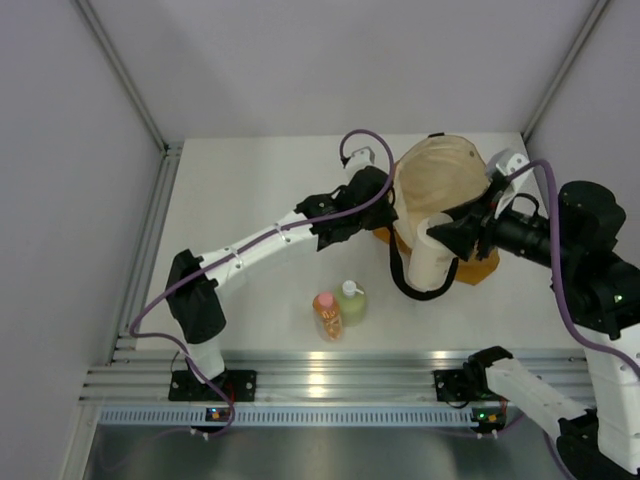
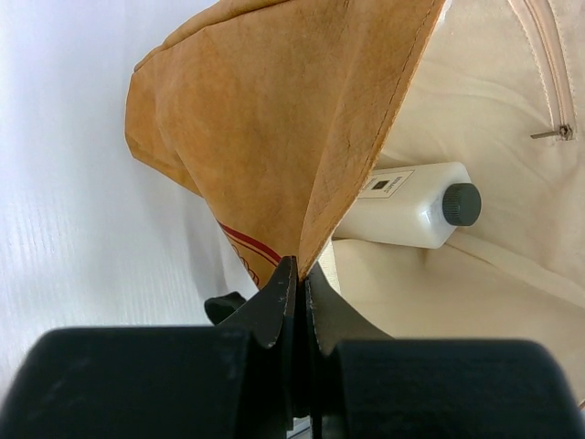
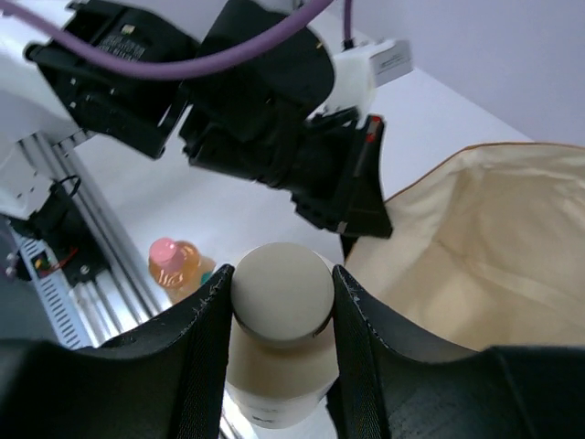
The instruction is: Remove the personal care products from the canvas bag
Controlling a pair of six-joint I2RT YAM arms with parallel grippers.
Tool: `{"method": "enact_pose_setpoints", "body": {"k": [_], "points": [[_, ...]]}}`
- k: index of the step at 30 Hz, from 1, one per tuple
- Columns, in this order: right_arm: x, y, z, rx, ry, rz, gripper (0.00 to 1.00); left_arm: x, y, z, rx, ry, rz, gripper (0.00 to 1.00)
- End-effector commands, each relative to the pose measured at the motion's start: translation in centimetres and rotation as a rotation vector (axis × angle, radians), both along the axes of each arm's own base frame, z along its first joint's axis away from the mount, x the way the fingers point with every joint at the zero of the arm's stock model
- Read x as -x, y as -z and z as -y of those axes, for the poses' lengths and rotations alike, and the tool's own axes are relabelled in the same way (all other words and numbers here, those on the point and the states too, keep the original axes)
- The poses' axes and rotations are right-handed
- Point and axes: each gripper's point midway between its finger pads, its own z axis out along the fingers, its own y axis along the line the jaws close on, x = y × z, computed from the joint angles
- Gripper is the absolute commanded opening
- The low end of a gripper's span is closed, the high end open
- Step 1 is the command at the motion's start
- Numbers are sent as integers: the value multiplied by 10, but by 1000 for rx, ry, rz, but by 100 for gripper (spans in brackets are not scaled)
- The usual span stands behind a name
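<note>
The canvas bag point(image 1: 440, 180) lies at the back right, its mouth open and the cream lining showing. My left gripper point(image 2: 302, 274) is shut on the bag's tan rim point(image 2: 320, 137), at its left side point(image 1: 385, 200). Inside the bag lies a clear-white bottle with a black cap point(image 2: 402, 206). My right gripper point(image 3: 281, 276) is shut on the cap of a squat cream bottle point(image 3: 279, 366), held over the bag's front edge point(image 1: 432, 258). An orange bottle with a pink cap point(image 1: 327, 315) and a yellow-green bottle with a white cap point(image 1: 351, 302) stand on the table.
The left arm point(image 1: 260, 243) stretches diagonally across the table towards the bag. A black loop handle point(image 1: 405, 285) hangs off the bag's front. An aluminium rail point(image 1: 320, 385) runs along the near edge, and grey walls enclose the table on both sides.
</note>
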Motion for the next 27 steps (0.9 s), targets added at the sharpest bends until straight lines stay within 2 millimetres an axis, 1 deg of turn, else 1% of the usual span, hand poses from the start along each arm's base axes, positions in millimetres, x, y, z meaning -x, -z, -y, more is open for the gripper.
{"method": "enact_pose_setpoints", "body": {"k": [1,3,6,7,9,10,11,12,14,15,18,20,26,27], "points": [[20,-6,-17,-31,-159,91,0,-9,-14,4,12,-3,46,0],[28,-1,-17,-28,-181,108,0,-9,-12,4,6,-4,45,0],[32,16,-19,-15,-212,87,0,-10,-12,5,9,-5,45,0],[32,29,-20,-6,-221,64,0,-10,-12,5,9,-5,45,0],[31,40,-21,0,-228,59,0,-10,-11,6,8,-5,43,0],[30,57,-22,8,-235,29,0,-11,-13,6,10,-5,46,0],[27,63,-24,7,-241,32,0,-11,-12,6,10,-6,46,0],[28,83,-28,14,-272,-10,0,-11,-12,6,10,-5,46,0],[28,102,-29,31,-292,-17,0,-11,-13,7,14,-3,46,0],[24,117,-30,34,-290,-30,0,-12,-13,8,14,-2,46,0],[22,130,-33,12,-297,5,0,-11,-15,9,15,2,48,0],[23,130,-34,1,-295,24,0,-12,-15,8,12,2,53,0],[21,150,-37,40,-317,36,0,-12,-15,9,11,5,54,0],[18,156,-37,53,-307,32,0,-12,-12,10,9,8,48,0]]}}
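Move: The cream bottle hangs by its cap from my right hand, bound for the bare table just right of the green bottle, roughly 9 cm to that hand's left, 1 cm back and 40 cm down. The green bottle stands about 17 cm left and level; the orange bottle 24 cm left, 3 cm back. The canvas bag's middle is some 17 cm ahead, 8 cm right. From my left hand, the spot lies about 16 cm back, 1 cm left and 23 cm down. I lower the cream bottle with my right hand, about 20 cm almost straight down beside the green bottle, easing some 3 cm back and 2 cm left; the descent levels off at the end. My wrist tips the fingers further down and turns slightly counter-clockwise, roughly 15 degrees each, and they keep their grip on the cap. My left fingers stay shut on the bag's rim. ##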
